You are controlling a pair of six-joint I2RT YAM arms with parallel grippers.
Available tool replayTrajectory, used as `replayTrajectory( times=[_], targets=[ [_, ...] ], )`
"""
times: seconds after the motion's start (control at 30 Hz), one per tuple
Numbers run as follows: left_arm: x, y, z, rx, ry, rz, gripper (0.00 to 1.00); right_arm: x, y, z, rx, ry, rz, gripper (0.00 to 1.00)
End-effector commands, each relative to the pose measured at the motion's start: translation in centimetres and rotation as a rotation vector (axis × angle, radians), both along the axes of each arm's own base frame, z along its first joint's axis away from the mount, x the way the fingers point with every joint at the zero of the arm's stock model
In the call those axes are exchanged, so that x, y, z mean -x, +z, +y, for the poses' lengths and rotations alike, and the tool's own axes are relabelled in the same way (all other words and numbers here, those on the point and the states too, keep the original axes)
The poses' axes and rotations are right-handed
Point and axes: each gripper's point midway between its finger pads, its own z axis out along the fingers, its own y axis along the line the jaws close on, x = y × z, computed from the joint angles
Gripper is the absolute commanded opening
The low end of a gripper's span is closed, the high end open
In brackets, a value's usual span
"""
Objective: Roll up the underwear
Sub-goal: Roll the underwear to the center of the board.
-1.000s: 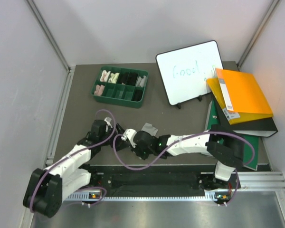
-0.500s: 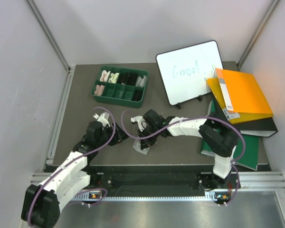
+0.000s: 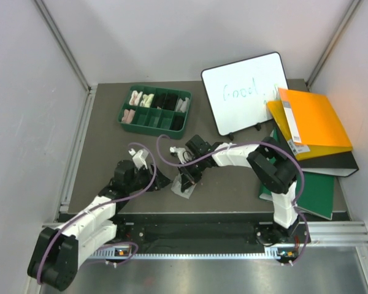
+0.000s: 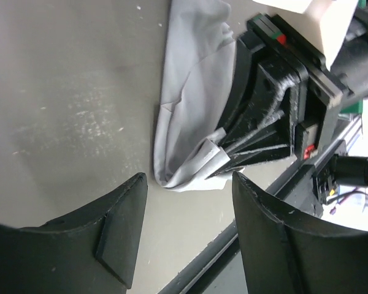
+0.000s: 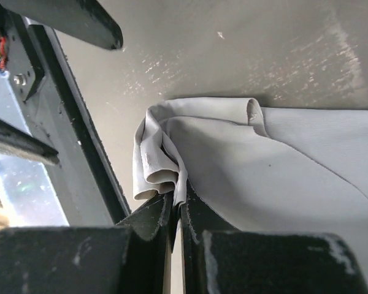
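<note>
The light grey underwear (image 3: 184, 188) lies bunched on the dark table near its front edge. My right gripper (image 3: 189, 178) is shut on a folded edge of it. In the right wrist view the closed fingertips (image 5: 177, 202) pinch that fold and the rest of the underwear (image 5: 270, 165) spreads to the right. My left gripper (image 3: 156, 180) sits just left of the cloth, open and empty. In the left wrist view the underwear (image 4: 190, 110) lies just beyond my left gripper (image 4: 189, 191), with the right gripper's fingers (image 4: 257, 138) clamped on it.
A green compartment tray (image 3: 178, 127) with small cloth rolls stands at the back left. A whiteboard (image 3: 245, 92) leans at the back. Orange (image 3: 313, 122), black and green (image 3: 310, 196) binders are stacked at the right. The table's metal front rail (image 4: 233, 245) runs close by.
The right arm swung back from the front edge, still holding the grey underwear, which now lies on its near side. The left gripper moved right, closer to the cloth.
</note>
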Motion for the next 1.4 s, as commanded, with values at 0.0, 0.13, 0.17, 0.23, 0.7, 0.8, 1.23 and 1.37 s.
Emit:
replayTrajectory(
  times=[0.0,0.13,0.17,0.23,0.7,0.8,1.23,1.37],
  targets=[
    [-0.2,1.1,-1.3,0.029,-0.09,-0.103,0.62,-1.1,0.5,0.2,-0.033,-0.007,0.032,0.0],
    [-0.1,0.5,-2.0,0.014,-0.126,-0.113,0.61,-1.7,-0.2,-0.3,-0.021,-0.028,0.054,0.0],
    [0.0,0.2,-2.2,0.013,-0.139,-0.103,0.61,-1.7,-0.3,-0.4,-0.019,-0.031,0.06,0.0],
    [0.1,-0.1,-2.6,0.003,-0.152,-0.102,0.6,-2.0,-0.3,-0.5,-0.017,-0.043,0.07,0.0],
    [-2.0,-2.4,-2.4,-0.101,-0.088,-0.077,0.63,-2.2,-0.8,-0.5,-0.018,-0.043,0.088,0.0],
    [-2.0,-2.8,-2.9,-0.103,-0.108,-0.064,0.63,-2.2,-0.9,-0.5,-0.015,-0.042,0.088,0.0],
    [-2.1,-5.7,-1.9,-0.204,-0.026,0.019,0.35,-4.0,0.5,-1.1,-0.002,-0.117,0.053,0.32],
    [-1.8,-6.2,-2.1,-0.177,-0.006,0.06,0.3,-5.3,2.2,-2.2,-0.004,-0.173,0.015,0.45]
  ],
)
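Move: Below and ahead of the left hand lies the rolled end of the underwear, about 2 cm forward, 5 cm to its right and 5 cm down. The right fingers already pinch that roll, its middle roughly 1 cm to their left and level with them; the flat part lies some 6 cm ahead of the right hand and 2 cm lower. From the left hand the green sorting box stands about 27 cm ahead and 4 cm left, 4 cm lower. Sinking some 4 cm with its fingers apart, the left hand swings right and slightly back, then works forward about 3 cm onto the left side of the underwear roll and closes its fingers partway around the folds. The right hand keeps the pinch almost in place, tipping some 5–10 degrees, and only near the end opens and starts to lift, forward and up about 1 cm. ##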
